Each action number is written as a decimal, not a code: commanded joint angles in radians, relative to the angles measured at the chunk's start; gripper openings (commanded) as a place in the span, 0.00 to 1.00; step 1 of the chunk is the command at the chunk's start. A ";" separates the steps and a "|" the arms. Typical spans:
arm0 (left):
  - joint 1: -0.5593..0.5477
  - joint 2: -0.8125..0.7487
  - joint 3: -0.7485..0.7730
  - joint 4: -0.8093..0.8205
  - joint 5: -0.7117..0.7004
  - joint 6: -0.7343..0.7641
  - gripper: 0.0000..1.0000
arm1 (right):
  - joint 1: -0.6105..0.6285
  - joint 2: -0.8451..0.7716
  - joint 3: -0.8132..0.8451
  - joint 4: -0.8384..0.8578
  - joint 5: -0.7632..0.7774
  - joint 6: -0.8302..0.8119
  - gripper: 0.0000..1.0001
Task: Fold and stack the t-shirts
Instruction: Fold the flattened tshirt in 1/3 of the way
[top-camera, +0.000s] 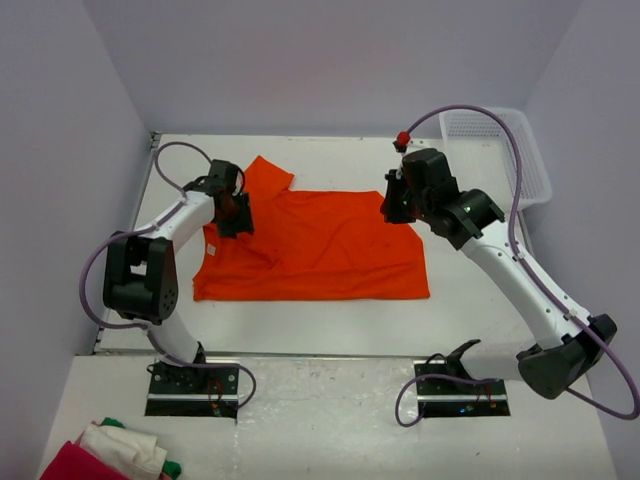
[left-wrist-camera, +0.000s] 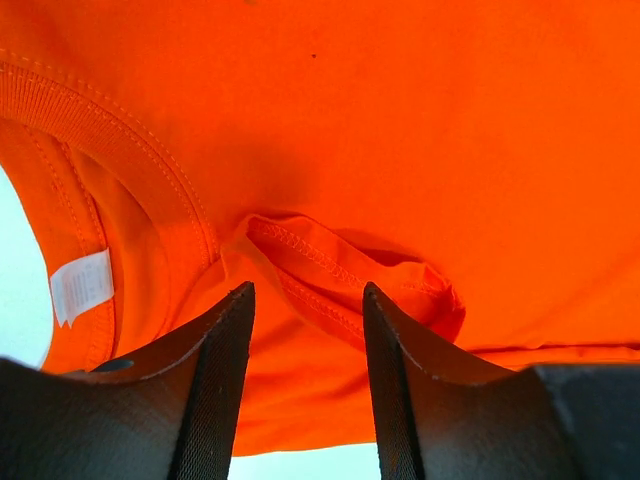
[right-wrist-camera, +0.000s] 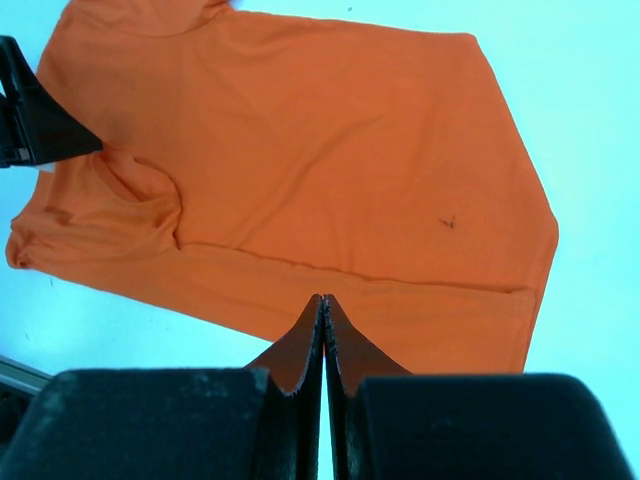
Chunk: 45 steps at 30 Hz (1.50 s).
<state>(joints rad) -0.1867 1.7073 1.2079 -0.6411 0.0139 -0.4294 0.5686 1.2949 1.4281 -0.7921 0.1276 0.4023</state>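
Observation:
One bright orange t-shirt (top-camera: 320, 245) lies spread across the table, its lower edge folded up and one sleeve sticking out at the back left. My left gripper (top-camera: 235, 215) hovers over the shirt's left end by the collar (left-wrist-camera: 100, 130). It is open (left-wrist-camera: 308, 290), and a puckered hem fold (left-wrist-camera: 350, 265) lies just beyond its fingertips. My right gripper (top-camera: 393, 205) hangs above the shirt's right end. In the right wrist view it is shut (right-wrist-camera: 322, 298) with nothing between its fingers, and the t-shirt (right-wrist-camera: 300, 150) lies below.
A white mesh basket (top-camera: 500, 150) stands at the back right corner. A red, white and green cloth pile (top-camera: 110, 455) sits at the near left, in front of the arm bases. A white size label (left-wrist-camera: 80, 285) shows inside the collar.

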 joint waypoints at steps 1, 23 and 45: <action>-0.003 0.032 0.047 0.012 -0.037 0.029 0.49 | -0.007 -0.009 -0.020 0.001 -0.022 -0.022 0.01; -0.002 0.135 0.070 -0.023 -0.109 0.034 0.49 | -0.058 -0.043 -0.112 0.048 -0.083 -0.030 0.01; -0.005 0.158 0.058 -0.028 -0.106 0.031 0.28 | -0.088 -0.078 -0.169 0.071 -0.115 -0.030 0.01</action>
<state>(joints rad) -0.1867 1.8618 1.2755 -0.6651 -0.0826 -0.4160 0.4831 1.2404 1.2686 -0.7597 0.0345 0.3843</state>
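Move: The collar-side corner of the folded-in sleeve's cuff lies just ahead of the left hand, about 2 cm forward, 2 cm left and some 5 cm down. The cuff's other end is roughly 8 cm right and 4 cm back; the collar label is about 8 cm left and 3 cm back, both at table level. The outer sleeve stands about 15 cm forward and 6 cm right. From the right hand, the cuff corner is some 35 cm left, 5 cm forward and 26 cm below. The left hand sinks about 3.5 cm towards the t-shirt's cuff corner, easing left and slightly forward early on, its fingers pointing down with only a small tilt. Once low, the half-open fingers narrow partway over the cuff corner but stay apart; whether they touch cloth can't be made out. The closed right hand lowers some 4 cm in the air above the shirt, drifting right. ##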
